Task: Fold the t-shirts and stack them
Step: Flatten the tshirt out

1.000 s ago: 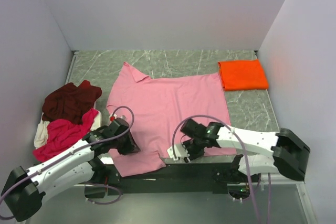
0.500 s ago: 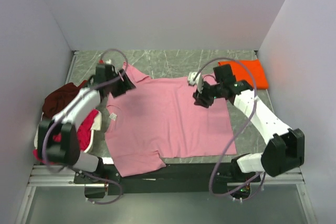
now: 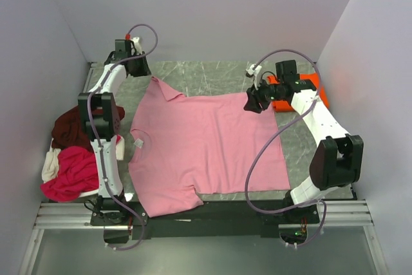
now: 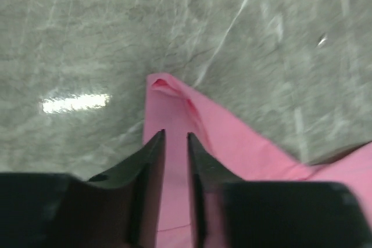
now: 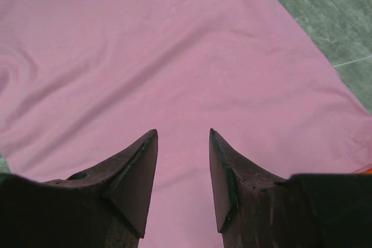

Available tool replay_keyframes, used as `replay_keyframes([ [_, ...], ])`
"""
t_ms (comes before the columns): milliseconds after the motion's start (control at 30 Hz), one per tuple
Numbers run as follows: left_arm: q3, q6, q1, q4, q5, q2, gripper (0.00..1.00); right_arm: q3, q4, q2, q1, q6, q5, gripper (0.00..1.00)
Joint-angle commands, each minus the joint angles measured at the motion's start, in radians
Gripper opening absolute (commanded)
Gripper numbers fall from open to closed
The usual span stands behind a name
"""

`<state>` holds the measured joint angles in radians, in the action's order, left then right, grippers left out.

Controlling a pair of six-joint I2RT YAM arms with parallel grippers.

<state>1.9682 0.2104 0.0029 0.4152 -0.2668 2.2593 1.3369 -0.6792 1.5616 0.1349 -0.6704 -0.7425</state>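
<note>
A light pink t-shirt (image 3: 206,143) lies spread flat mid-table, collar to the left. Its far sleeve (image 3: 161,88) points at the back left corner. My left gripper (image 3: 138,69) hovers just behind that sleeve; in the left wrist view its jaws (image 4: 175,135) stand narrowly open over the pink sleeve tip (image 4: 165,88), gripping nothing. Over the shirt's back right corner my right gripper (image 3: 251,102) is open, with only flat pink cloth (image 5: 174,56) under the gap (image 5: 183,135). A folded orange t-shirt (image 3: 309,94) sits at the back right, partly behind the right arm.
A heap of maroon (image 3: 71,130), magenta-red (image 3: 67,172) and cream (image 3: 48,167) shirts lies at the left edge. Grey walls enclose the marbled table (image 3: 212,75) on three sides. The left arm stretches along the left side, the right arm along the right side.
Both arms swung from the shirt's near edge to its far edge. The left gripper went on to the back left sleeve, the right to the back right corner. The shirt lies much as before.
</note>
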Motion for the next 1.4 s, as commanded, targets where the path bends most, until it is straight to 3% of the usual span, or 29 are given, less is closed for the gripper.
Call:
replay_keyframes([
  [0,0.074,-0.250,-0.006,0.068,0.028,0.032,0.24,-0.013,0.021,-0.023,-0.006,0.017,-0.031,0.48],
  [100,0.061,-0.282,-0.006,0.043,0.050,0.058,0.01,-0.019,0.024,-0.026,-0.018,0.023,-0.038,0.48],
  [133,0.064,-0.298,-0.006,0.048,0.061,0.068,0.00,-0.022,0.026,-0.031,-0.023,0.025,-0.043,0.48],
  [667,0.214,-0.243,-0.030,0.008,0.074,0.236,0.00,-0.053,0.015,-0.026,-0.073,0.025,-0.086,0.48],
  [1367,0.281,-0.128,-0.040,-0.067,0.011,0.301,0.02,-0.053,0.007,-0.008,-0.098,0.014,-0.095,0.48],
])
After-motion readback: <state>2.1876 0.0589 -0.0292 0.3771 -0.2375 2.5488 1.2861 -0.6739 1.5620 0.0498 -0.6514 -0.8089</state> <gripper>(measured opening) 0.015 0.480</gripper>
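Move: The left hand hangs just short of the pink t-shirt's far sleeve tip, which lies about 5 cm ahead, 1 cm to the right and 9 cm below. From that tip, the sleeve's turned-over flap is some 7 cm nearer the base and 6 cm to the right; the white label is roughly 35 cm nearer and 4 cm to the left. From the right hand, the sleeve tip lies about 28 cm ahead, 36 cm left and 16 cm down. The left fingers, part-open, shut right away as the hand sinks about 8 cm and rolls its left side up some 15 degrees, then the closed tips work forward about 4 cm low over the sleeve, easing half out of the roll, and end on the far sleeve tip, touching the cloth. Meanwhile the right hand, still part-open above the shirt, drifts some 2 cm to its right and slightly down. ##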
